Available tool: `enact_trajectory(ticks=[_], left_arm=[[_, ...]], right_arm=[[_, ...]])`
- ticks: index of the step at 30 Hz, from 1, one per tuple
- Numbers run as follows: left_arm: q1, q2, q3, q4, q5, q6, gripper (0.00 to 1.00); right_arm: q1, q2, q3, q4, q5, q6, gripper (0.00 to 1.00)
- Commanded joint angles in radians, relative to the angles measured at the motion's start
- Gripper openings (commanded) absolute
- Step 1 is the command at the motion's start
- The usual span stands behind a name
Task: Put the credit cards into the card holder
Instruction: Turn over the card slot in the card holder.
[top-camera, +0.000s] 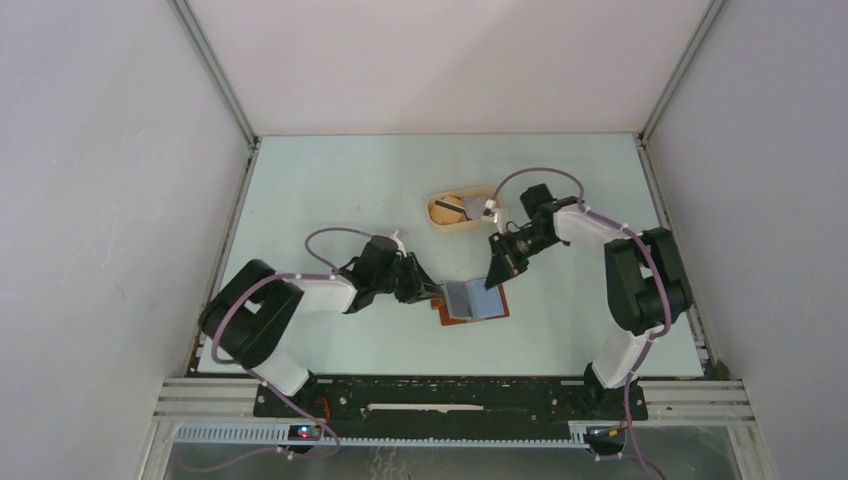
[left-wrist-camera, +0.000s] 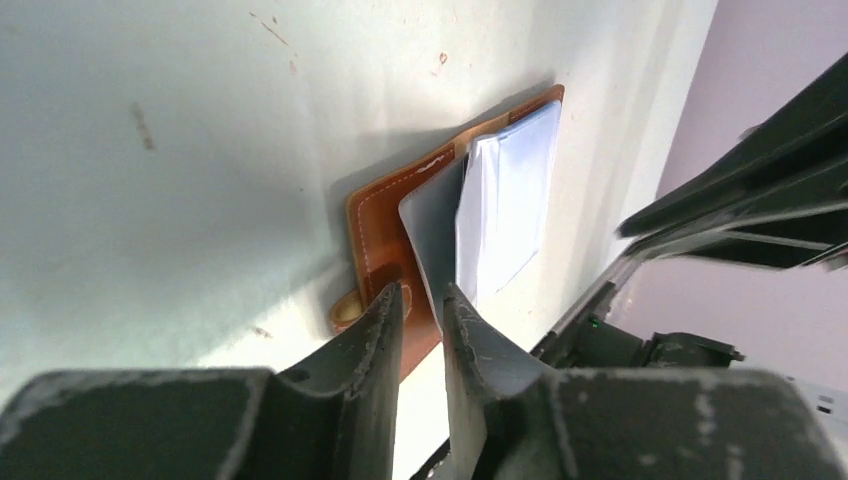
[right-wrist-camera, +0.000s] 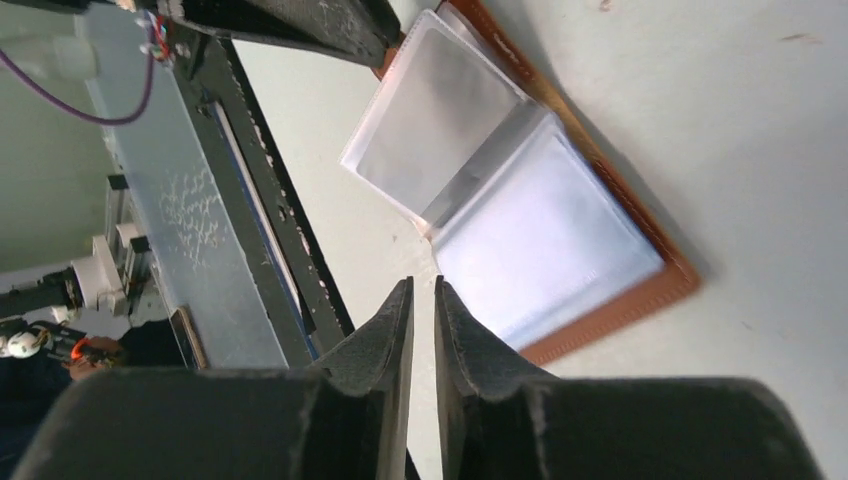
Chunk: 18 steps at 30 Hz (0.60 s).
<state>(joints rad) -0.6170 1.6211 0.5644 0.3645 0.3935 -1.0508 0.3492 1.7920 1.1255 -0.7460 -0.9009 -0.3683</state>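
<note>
The reddish-brown card holder (top-camera: 478, 316) lies open on the table, its clear sleeves (right-wrist-camera: 430, 120) facing up. My left gripper (top-camera: 437, 293) sits at its left edge. In the left wrist view the card holder (left-wrist-camera: 375, 230) has its leather edge and a grey sleeve between my left gripper's (left-wrist-camera: 423, 290) nearly closed jaws. My right gripper (top-camera: 491, 278) hovers just above the card holder's (right-wrist-camera: 640, 290) right half. In its own view the right gripper (right-wrist-camera: 422, 282) shows only a thin slit with nothing in it. A yellow-orange card with a black stripe and a grey item lie in the tray.
The tan oval tray (top-camera: 440, 222) stands behind the holder, near the right arm's wrist. Black frame rails (top-camera: 450, 395) run along the near edge. White walls enclose the table on three sides.
</note>
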Motion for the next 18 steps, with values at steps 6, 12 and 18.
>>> enact_trajectory(ticks=[6,12,18], left_arm=[[0.017,-0.306,0.091,-0.324,-0.282,0.307,0.3],[0.017,-0.533,0.154,-0.432,-0.488,0.493,0.34],[0.022,-0.758,0.156,-0.439,-0.799,0.604,0.96]], right_arm=[[-0.179,-0.237,0.073,-0.119,-0.059,-0.178,0.25],[-0.195,-0.298,0.339,-0.18,0.066,-0.219,0.36],[-0.186,-0.21,0.567,-0.137,0.047,-0.211,0.9]])
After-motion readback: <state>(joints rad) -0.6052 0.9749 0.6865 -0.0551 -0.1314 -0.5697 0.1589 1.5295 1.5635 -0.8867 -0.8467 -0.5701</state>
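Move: The opened card holder lies just below and beside both hands: its middle is about 6 cm to the left hand's right, 2 cm back and 3 cm down. From the right hand it is some 3 cm left, 3 cm back and 5 cm down. The card basket stands beyond it, about 17 cm ahead and 5 cm right of the left hand, or 16 cm ahead and 4 cm left of the right hand. Both hands rise 17–20 cm from the card holder, left hand also leftward, right hand forward, fingers opening wide. ##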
